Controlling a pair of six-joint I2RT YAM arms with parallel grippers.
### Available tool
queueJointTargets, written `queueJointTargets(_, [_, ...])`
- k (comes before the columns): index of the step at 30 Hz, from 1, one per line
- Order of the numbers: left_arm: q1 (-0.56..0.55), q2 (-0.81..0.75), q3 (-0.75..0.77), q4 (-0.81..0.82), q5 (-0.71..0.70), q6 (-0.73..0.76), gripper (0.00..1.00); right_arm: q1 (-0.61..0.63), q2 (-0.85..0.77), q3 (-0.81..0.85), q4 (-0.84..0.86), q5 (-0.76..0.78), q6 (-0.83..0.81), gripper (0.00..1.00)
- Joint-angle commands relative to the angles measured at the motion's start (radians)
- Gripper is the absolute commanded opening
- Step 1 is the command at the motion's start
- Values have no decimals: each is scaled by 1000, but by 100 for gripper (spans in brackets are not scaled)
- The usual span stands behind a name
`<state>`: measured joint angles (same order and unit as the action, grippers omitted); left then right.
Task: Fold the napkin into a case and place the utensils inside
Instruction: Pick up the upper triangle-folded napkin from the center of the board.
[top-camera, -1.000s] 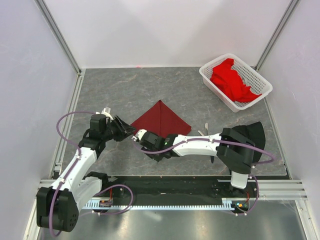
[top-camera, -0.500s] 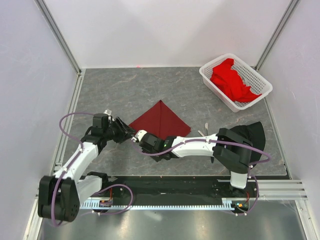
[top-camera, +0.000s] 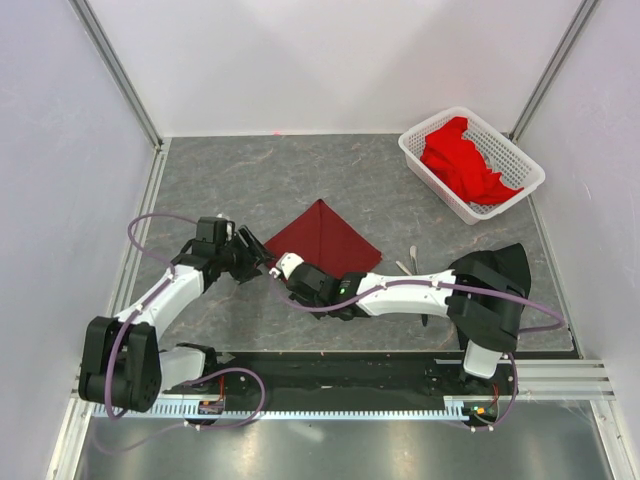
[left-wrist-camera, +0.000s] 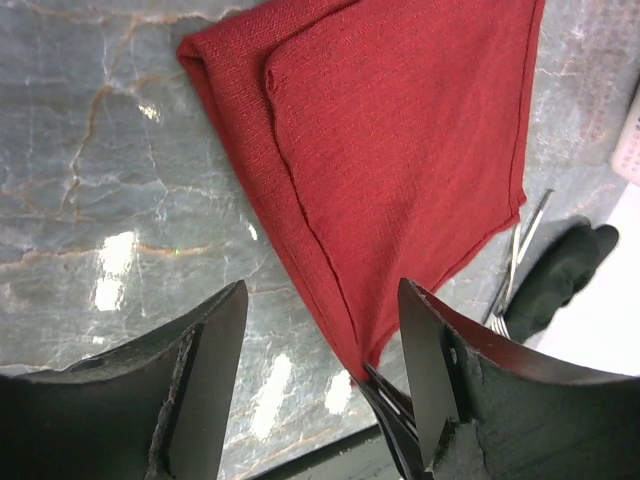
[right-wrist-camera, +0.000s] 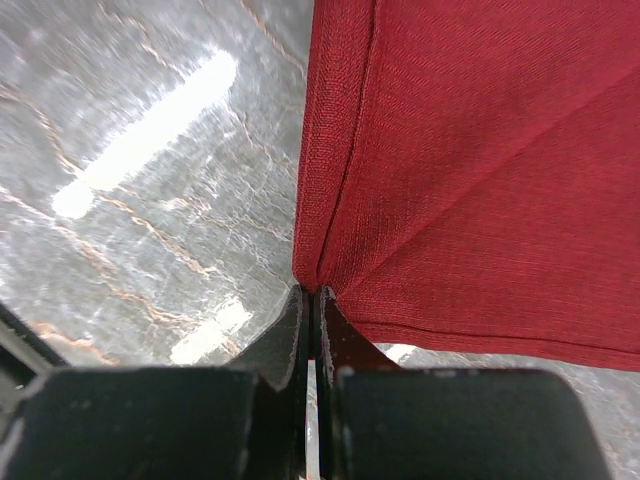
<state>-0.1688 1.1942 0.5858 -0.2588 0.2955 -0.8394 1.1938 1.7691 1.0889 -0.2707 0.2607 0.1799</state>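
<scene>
The dark maroon napkin (top-camera: 322, 238) lies folded into a diamond on the grey table, its layered edges plain in the left wrist view (left-wrist-camera: 400, 150). My right gripper (top-camera: 279, 266) (right-wrist-camera: 310, 292) is shut on the napkin's near left corner (right-wrist-camera: 480, 170), and its thin black fingers (left-wrist-camera: 400, 410) show pinching that tip. My left gripper (top-camera: 258, 260) (left-wrist-camera: 322, 290) stands wide open right beside that corner, holding nothing. The silver utensils (top-camera: 408, 263) lie just right of the napkin, partly hidden by the right arm; the fork (left-wrist-camera: 520, 255) shows past the cloth's edge.
A white lattice basket (top-camera: 430, 185) holding bright red cloth (top-camera: 462, 160) stands at the back right. White walls with metal rails close the table on three sides. The right arm stretches across the table's front, over the utensils.
My right gripper has shut on the napkin's corner. The left gripper has opened wide and shifted slightly toward the back, close to that corner.
</scene>
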Motion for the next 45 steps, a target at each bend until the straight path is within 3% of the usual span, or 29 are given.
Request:
queueJointTargets(1, [-9, 69, 60, -7, -56, 16, 70, -5, -68, 35, 7, 2, -7, 0])
queueJointTargets(18, [-15, 340, 186, -2, -157, -44, 66, -34, -103, 48, 11, -43, -2, 0])
queueJointTargets(27, [-15, 383, 180, 36, -199, -78, 59, -53, -125, 45, 21, -70, -5, 0])
queueJointTargets(36, [-15, 400, 193, 52, -222, -75, 36, -56, -117, 51, 22, -83, -3, 0])
queueJointTargets(43, [-12, 363, 207, 43, -229, -55, 3, -56, -112, 60, 19, -98, 0, 0])
queueJointTargets(45, [-8, 314, 215, 18, -233, -40, 2, -56, -115, 77, 2, -119, 3, 0])
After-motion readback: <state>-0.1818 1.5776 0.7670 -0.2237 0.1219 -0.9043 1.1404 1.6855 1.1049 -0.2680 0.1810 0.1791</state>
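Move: The napkin's left corner lies about 5 cm ahead of the left hand, 1 cm to its left and 6 cm below. From the left hand, the near corner, already in the right fingers, is some 8 cm back and 10 cm right; the far corner is 20 cm ahead and 10 cm right, and the utensils are level with it and 30 cm right. From the right hand, the left corner lies about 12 cm ahead, 10 cm left and slightly below. The left fingers pinch the napkin's left corner: the open hand sinks about 5 cm while reaching about as far forward, its wrist turning some 15 degrees, then nearly stops at the corner and shuts. Meanwhile the right hand keeps its grip on the near corner and rises 3 to 4 cm, easing slightly forward. ##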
